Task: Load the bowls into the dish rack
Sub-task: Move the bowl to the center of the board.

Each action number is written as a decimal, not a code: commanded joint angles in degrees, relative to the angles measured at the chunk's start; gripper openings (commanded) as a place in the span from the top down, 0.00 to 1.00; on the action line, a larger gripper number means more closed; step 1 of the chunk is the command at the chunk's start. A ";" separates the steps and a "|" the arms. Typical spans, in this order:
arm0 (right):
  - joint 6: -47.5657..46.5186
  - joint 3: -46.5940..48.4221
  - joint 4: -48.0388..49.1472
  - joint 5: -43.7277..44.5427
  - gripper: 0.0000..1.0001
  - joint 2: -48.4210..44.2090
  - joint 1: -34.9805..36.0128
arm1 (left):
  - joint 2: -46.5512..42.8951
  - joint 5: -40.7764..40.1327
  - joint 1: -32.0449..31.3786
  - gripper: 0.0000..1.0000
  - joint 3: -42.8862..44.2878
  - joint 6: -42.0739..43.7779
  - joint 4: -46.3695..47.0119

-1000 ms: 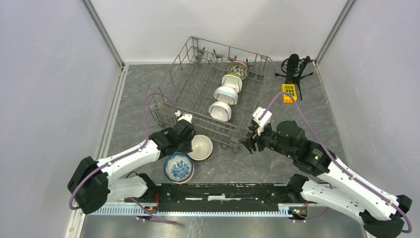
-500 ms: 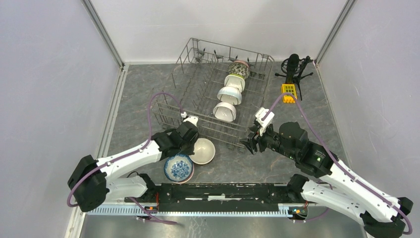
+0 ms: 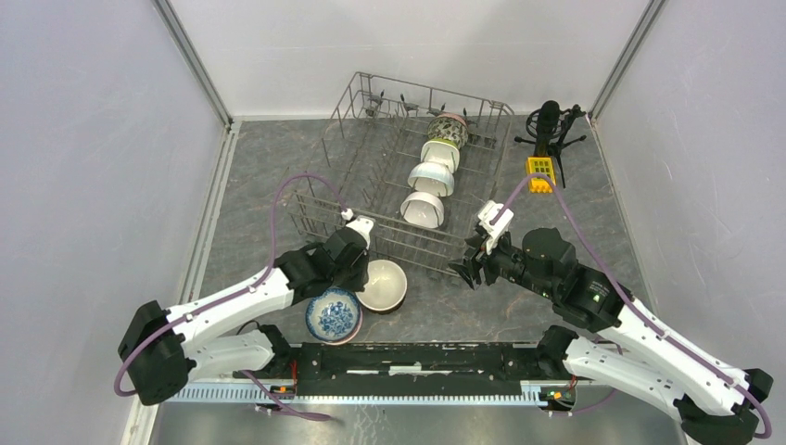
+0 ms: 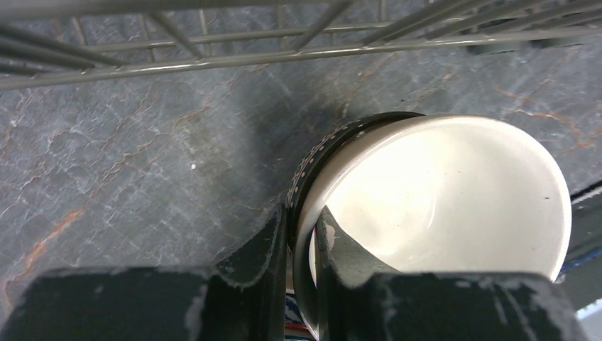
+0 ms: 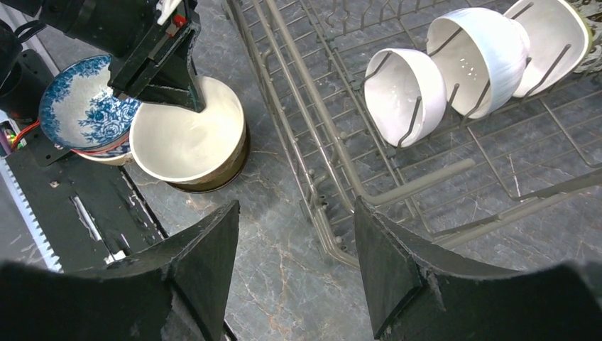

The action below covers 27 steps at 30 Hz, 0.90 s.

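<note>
My left gripper [image 3: 364,268] is shut on the left rim of a bowl [image 3: 385,285] that is cream inside and dark outside, just in front of the dish rack [image 3: 320,215]. In the left wrist view one finger [image 4: 266,241] lies outside the bowl [image 4: 440,192] and the other inside. A blue-and-white bowl [image 3: 334,315] sits on another bowl beside it, near the left arm. Several bowls stand on edge in the rack, the nearest one white [image 3: 423,209]. My right gripper [image 5: 294,213] hangs open and empty above the table by the dish rack's near right corner [image 5: 323,213].
A black microphone on a small stand [image 3: 549,130] and a yellow block [image 3: 540,173] are at the back right, beside the rack. A black rail [image 3: 417,357] runs along the near edge between the arm bases. Grey walls close in both sides.
My left gripper has carried the cream bowl slightly right and up. The dish rack has shifted a little to the right. The right gripper edged rightward early on, then held still.
</note>
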 commanded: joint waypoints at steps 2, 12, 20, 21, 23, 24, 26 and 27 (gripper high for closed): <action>0.58 0.58 1.35 -1.61 0.35 0.63 0.19 | -2.89 3.91 -0.69 0.98 2.72 2.22 9.18; 0.85 0.12 1.11 -1.16 0.35 0.06 0.14 | -1.71 7.12 -4.08 0.98 1.80 2.92 12.32; 0.93 -0.21 1.20 -0.79 0.35 -0.14 0.17 | -0.25 3.85 -9.81 0.98 1.22 2.77 13.46; 0.98 -0.21 1.26 -0.80 0.35 -0.08 0.18 | 0.23 3.54 -9.97 0.98 1.16 2.67 13.53; 1.10 -0.39 1.32 -0.87 0.35 -0.20 0.18 | 0.98 2.85 -10.18 0.98 1.01 2.42 13.50; 1.12 -0.47 1.29 -0.89 0.35 -0.20 0.19 | 1.34 2.69 -10.25 0.98 1.13 2.32 13.60; 1.13 -0.65 1.22 -0.85 0.35 -0.29 0.16 | 2.21 2.20 -10.42 0.98 1.08 2.22 13.75; 1.19 -0.74 1.19 -0.81 0.35 -0.39 0.22 | 2.86 1.78 -10.45 0.98 1.12 2.15 13.75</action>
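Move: The left hand already pinches the rim of the nested white bowl stack, whose middle is about 5 cm to the right, 1 cm back and 3 cm below it; the center of the board lies some 12 cm right, 4 cm back and 6 cm below. The blue-patterned bowls sit roughly 7 cm left and 8 cm back of the hand, 5 cm lower, and the rack's near rail runs about 8 cm straight ahead. For the idle right hand, the center is about 9 cm left, 3 cm back and 20 cm below. Keeping its pinch on the rim, one finger inside the white bowl and the other outside the dark one beneath it, the left hand carries the stack about 6 cm to the right and some 3 cm back, away from the blue-patterned bowls towards the board's center. It rises about 2 cm on the way and begins to sink again at the end, while the wrist turns clockwise by roughly 10 degrees and its left side dips a little. ##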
